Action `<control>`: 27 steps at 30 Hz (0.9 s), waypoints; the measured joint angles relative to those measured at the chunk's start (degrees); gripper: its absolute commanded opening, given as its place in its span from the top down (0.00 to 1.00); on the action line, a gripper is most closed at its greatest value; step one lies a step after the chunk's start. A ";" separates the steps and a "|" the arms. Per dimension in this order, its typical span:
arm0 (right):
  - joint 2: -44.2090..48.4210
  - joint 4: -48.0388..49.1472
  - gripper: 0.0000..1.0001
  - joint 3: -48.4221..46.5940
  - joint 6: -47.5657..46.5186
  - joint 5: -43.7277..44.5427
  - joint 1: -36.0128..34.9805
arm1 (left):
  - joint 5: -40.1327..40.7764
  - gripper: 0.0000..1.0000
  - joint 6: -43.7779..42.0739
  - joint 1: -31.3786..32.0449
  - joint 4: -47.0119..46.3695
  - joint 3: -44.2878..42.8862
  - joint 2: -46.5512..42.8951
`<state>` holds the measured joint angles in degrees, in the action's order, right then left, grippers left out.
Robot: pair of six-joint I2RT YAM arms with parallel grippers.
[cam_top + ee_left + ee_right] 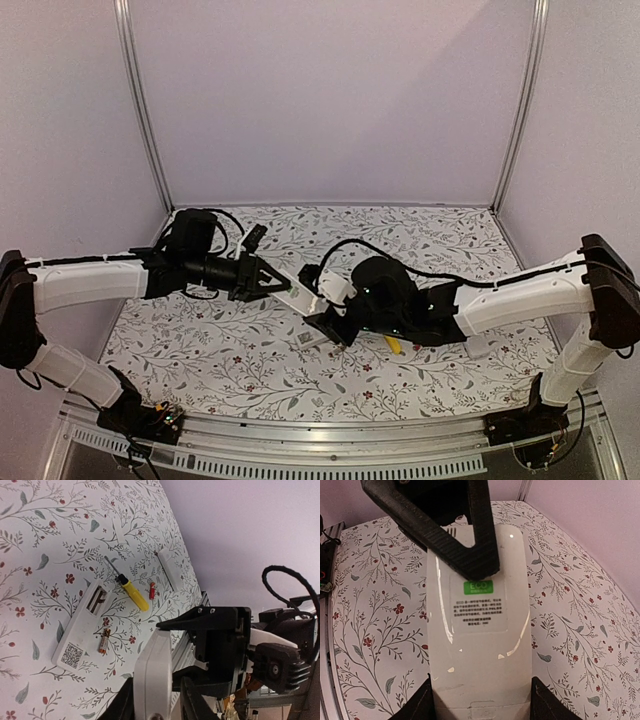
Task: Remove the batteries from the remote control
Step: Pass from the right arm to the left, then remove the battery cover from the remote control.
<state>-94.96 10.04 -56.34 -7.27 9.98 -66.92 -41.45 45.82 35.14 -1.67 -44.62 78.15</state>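
A white remote control (303,293) hangs above the table, gripped from both ends. My right gripper (481,702) is shut across its width at the near end; its back shows a green label (478,587). My left gripper (152,695) has the far end edge-on between its fingers, which have closed in on its two faces. A black finger (445,525) of that left gripper lies over the remote's top. On the table lie an orange battery (104,641) and a small red battery (152,591).
A second white remote (80,632) with an open compartment and a QR sticker lies flat on the flowered table (200,350). A yellow-handled screwdriver (131,591) and a loose white cover (169,570) lie beside it. Metal rails border the near edge.
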 measured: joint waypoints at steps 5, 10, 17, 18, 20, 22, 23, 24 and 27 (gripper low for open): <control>-0.15 0.63 0.17 -0.33 -0.37 0.31 0.26 | -0.02 0.87 0.02 0.02 -0.02 -0.24 0.28; -0.13 2.12 0.07 -0.39 0.52 0.46 0.83 | 0.70 0.96 -0.48 -0.02 1.49 -1.49 1.38; 2.43 2.82 0.03 -0.15 2.21 0.52 2.51 | 0.55 1.00 -1.99 -2.62 1.36 -4.17 1.33; 3.41 2.95 0.03 -0.04 2.69 0.55 2.80 | 0.42 1.00 -2.51 -3.39 1.31 -4.28 1.27; 5.16 3.34 0.03 0.09 3.80 0.66 3.26 | 0.17 1.00 -3.89 -5.09 1.42 -4.70 1.20; 6.56 3.96 0.03 0.09 5.88 0.66 3.87 | 0.07 1.00 -5.42 -6.51 1.44 -5.35 1.14; 6.91 4.24 0.02 0.09 6.84 0.66 4.13 | 0.09 1.00 -6.40 -7.19 1.49 -5.68 1.01; 7.28 4.50 0.02 0.09 8.11 0.59 4.52 | 0.13 1.00 -7.61 -7.82 1.46 -6.05 0.74; 7.61 4.63 0.01 0.02 11.96 0.11 5.46 | 0.63 1.00 -10.75 -9.22 1.16 -6.75 -0.61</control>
<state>-87.35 14.68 -56.31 4.69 10.09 -61.45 -40.82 35.07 25.91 -0.51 -51.37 77.54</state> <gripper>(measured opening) 0.980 0.132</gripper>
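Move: The wide remote control, its end held in the right fingers, has its middle about 4 cm to the left hand's right and 1 cm back, and some 4 cm left and 1 cm ahead of the right hand. On the table, roughly 16 cm below the left hand, the slim remote lies 4 cm ahead and 8 cm right of that hand, and a loose battery 1 cm back and 11 cm right. From the right hand, the yellow screwdriver is about 15 cm right, 7 cm ahead and 13 cm down. The wide remote control's far end is pinched across its faces as the left fingers, already around it, close; the right fingers then spread wide and let go of its edges. The left hand carries it forward about 6 cm, rising and drawing left with a slight roll, while the emptied right hand climbs some 8 cm, edges forward and right, and tips its fingers upward. ##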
